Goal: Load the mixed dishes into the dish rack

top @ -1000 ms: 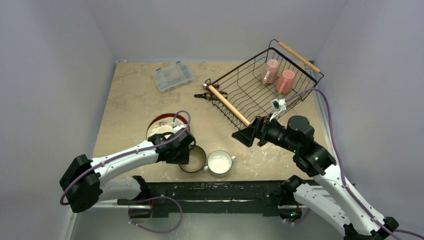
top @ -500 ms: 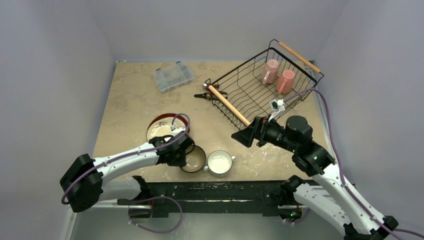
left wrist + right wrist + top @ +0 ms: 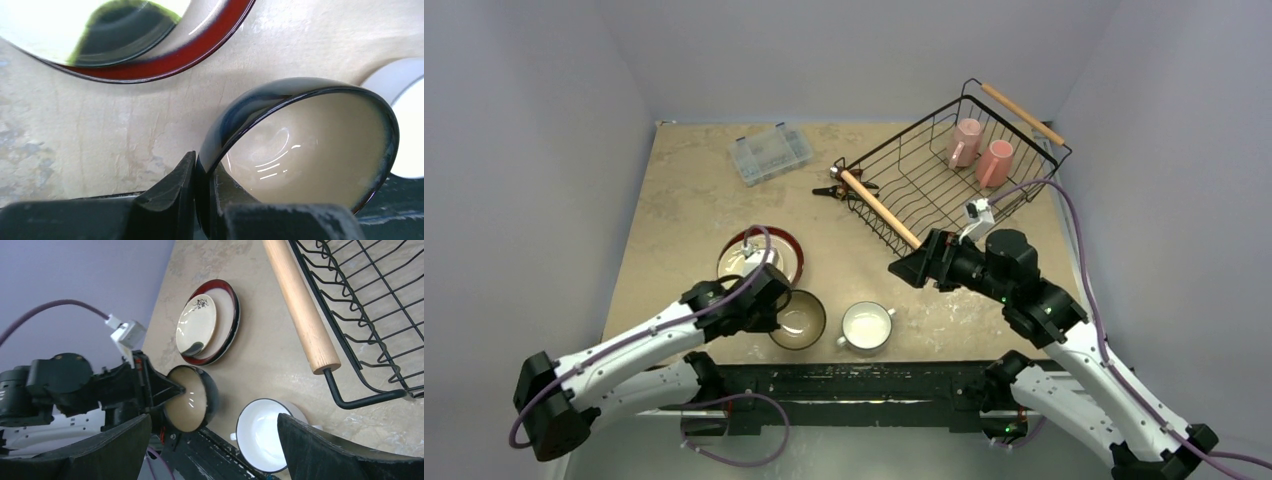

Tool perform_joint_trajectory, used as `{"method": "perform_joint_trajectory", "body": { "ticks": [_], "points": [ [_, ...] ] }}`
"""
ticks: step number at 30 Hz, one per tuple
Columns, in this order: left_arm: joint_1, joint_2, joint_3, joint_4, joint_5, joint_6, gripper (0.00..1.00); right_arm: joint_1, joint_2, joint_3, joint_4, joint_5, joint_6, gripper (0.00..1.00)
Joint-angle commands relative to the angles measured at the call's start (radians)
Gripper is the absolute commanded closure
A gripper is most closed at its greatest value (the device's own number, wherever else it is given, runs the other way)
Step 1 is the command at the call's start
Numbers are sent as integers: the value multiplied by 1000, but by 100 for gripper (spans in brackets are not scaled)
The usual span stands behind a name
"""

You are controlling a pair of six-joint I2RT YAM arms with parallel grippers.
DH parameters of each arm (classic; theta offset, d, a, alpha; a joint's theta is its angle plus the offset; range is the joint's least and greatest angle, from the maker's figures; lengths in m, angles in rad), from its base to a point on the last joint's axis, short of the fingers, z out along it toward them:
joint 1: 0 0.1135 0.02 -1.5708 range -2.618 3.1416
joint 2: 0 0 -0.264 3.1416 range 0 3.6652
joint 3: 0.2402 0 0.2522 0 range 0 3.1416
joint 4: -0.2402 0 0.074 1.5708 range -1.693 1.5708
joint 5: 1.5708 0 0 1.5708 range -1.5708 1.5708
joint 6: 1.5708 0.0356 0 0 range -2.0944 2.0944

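My left gripper (image 3: 774,318) (image 3: 205,165) is shut on the near-left rim of the blue bowl (image 3: 801,318) (image 3: 320,150) (image 3: 192,400), one finger inside the tan hollow and one outside. The bowl looks tilted. The white two-handled cup (image 3: 865,326) (image 3: 265,432) stands just right of it. Behind lies the cream plate (image 3: 746,258) (image 3: 196,323) on the red-rimmed plate (image 3: 790,247) (image 3: 200,45). Two pink mugs (image 3: 966,142) (image 3: 994,163) sit in the dish rack (image 3: 924,190) (image 3: 370,300). My right gripper (image 3: 914,268) (image 3: 214,422) hangs open above the table, right of the cup.
A clear compartment box (image 3: 771,153) lies at the back left. A small black-and-red hand tool (image 3: 829,188) rests by the rack's near wooden handle (image 3: 879,208) (image 3: 300,305). Walls close in on three sides.
The left gripper has closed onto the bowl's rim, and its arm has drawn back toward the near left. The bowl has shifted slightly with it. The right arm has barely moved.
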Motion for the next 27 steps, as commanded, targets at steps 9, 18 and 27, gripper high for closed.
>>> {"method": "perform_joint_trajectory", "body": {
  "ticks": [9,18,27],
  "points": [
    [-1,-480,40,30,169,-112,100,19,-5,-118,393,-238,156,1],
    [-1,-655,-77,286,279,-256,100,407,173,12,444,-2,136,1],
    [-1,-708,-42,243,268,-270,100,608,297,91,403,237,131,1]
  ]
}}
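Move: Pinched by its left rim in the left hand and already off the table, the bowl hangs roughly 20 cm to the left of the open right gripper, 3 cm back and 19 cm lower. From the left hand, that gripper is some 25 cm right, 4 cm ahead and 18 cm up; the plates lie about 15 cm ahead, 3 cm left. The white cup stands some 19 cm right of the left hand, level with it. The rack's near handle is about 20 cm ahead of the right hand, 3 cm left. Lifting the bowl some 10 cm, the left hand keeps its pinch on the rim, then eases back and right while rolling about 40 degrees, so its fingers swing to point right. After a brief hold the right hand sweeps left about 14 cm and back 10 cm towards the bowl, passing over the white cup's side of the table, turning some 25 degrees counter-clockwise, fingers staying wide open. ##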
